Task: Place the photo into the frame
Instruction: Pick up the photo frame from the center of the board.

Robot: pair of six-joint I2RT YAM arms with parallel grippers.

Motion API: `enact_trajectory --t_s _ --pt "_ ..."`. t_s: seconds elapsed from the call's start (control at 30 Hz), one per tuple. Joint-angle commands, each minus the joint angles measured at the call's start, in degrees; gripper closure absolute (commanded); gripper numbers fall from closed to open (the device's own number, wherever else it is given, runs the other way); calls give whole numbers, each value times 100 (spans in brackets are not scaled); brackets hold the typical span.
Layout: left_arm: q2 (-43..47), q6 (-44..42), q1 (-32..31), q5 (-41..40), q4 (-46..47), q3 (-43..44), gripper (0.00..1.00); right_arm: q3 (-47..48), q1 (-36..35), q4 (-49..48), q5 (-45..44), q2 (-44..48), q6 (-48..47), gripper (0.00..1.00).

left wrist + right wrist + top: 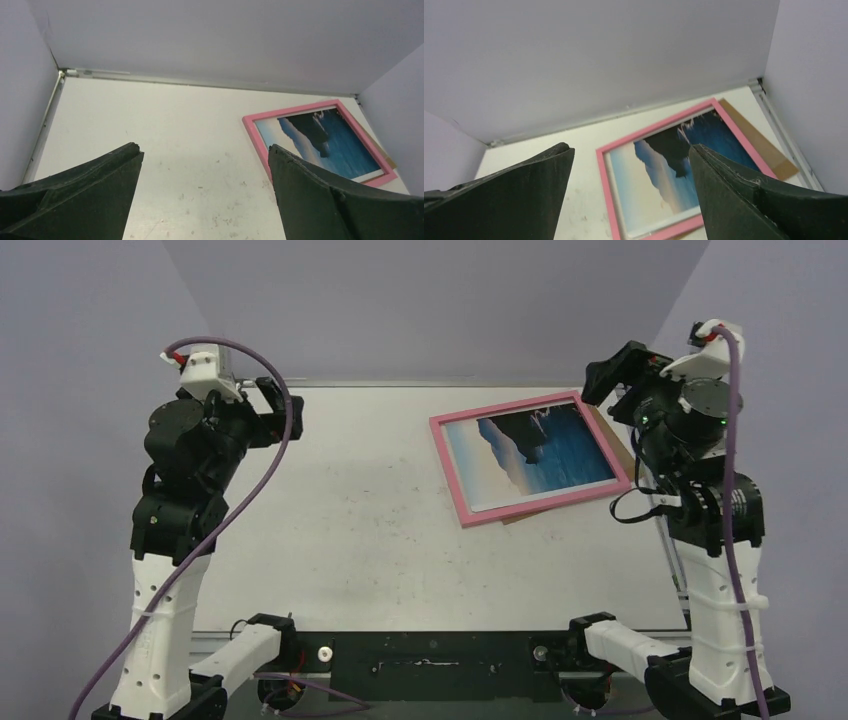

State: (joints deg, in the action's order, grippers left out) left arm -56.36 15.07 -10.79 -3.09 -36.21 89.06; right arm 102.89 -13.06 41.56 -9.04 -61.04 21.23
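The pink frame (449, 474) lies face up at the right rear of the table, and the photo (540, 449) of blue sea, dark mountains and pale sky shows inside it. The left wrist view has the frame (256, 139) and photo (330, 140) at its right; the right wrist view has the frame (606, 192) and photo (669, 170) at centre. My left gripper (275, 405) is raised at the far left, open and empty, well away from the frame. My right gripper (618, 372) hangs open and empty above the frame's far right corner. Both show wide jaws in the wrist views: left gripper (205, 152), right gripper (631, 150).
A brown cardboard board (756, 137) sticks out from under the frame's right side, also seen as the board (620, 445) from above. Grey walls (430, 310) enclose the white table (350, 520) at the back and both sides.
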Motion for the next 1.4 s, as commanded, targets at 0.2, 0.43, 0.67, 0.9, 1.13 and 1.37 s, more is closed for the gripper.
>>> enact_trajectory --t_s 0.2,0.43,0.67,0.9,1.13,1.37 --pt "107 16 -219 126 688 -1321 3 -1186 40 118 26 -300 226 21" --pt "-161 483 -287 577 613 -2258 3 -1611 19 815 772 -1193 306 24" --pt "-528 888 -284 1412 401 -2809 3 -2252 -415 915 1018 -1880 224 22" --pt "-606 1156 -241 1250 641 -3047 3 -2189 -1497 581 922 -3352 122 29" --pt "-792 1559 -195 779 835 -3104 3 -1397 -1904 199 921 -4879 148 34" --pt "-1050 1762 -158 770 1338 -3300 3 -803 -1937 204 968 -5744 20 44"
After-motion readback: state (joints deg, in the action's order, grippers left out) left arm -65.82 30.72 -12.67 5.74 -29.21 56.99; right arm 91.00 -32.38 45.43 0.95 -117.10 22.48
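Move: The pink frame, its photo already inside, lies flat with its middle some 50 cm below the right hand, about 14 cm ahead and 2 cm to its left; the left rail near its close corner is roughly 6 cm ahead and 19 cm left. The brown sheet peeping out beyond the right rail sits about 18 cm ahead and 18 cm right, equally low. From the left hand the frame's middle is some 13 cm ahead, 46 cm right and 45 cm down. Onto the frame's left rail, near the close corner, the right hand comes down nearly 50 cm, first almost straight, then swinging some 20 cm left and finally a little forward, tipping to point steeply down with a counter-clockwise turn. Its fingers part-close while straddling the rail from just above. The left hand, kept wide open, sinks about 25 cm, edges right and tilts downward. ##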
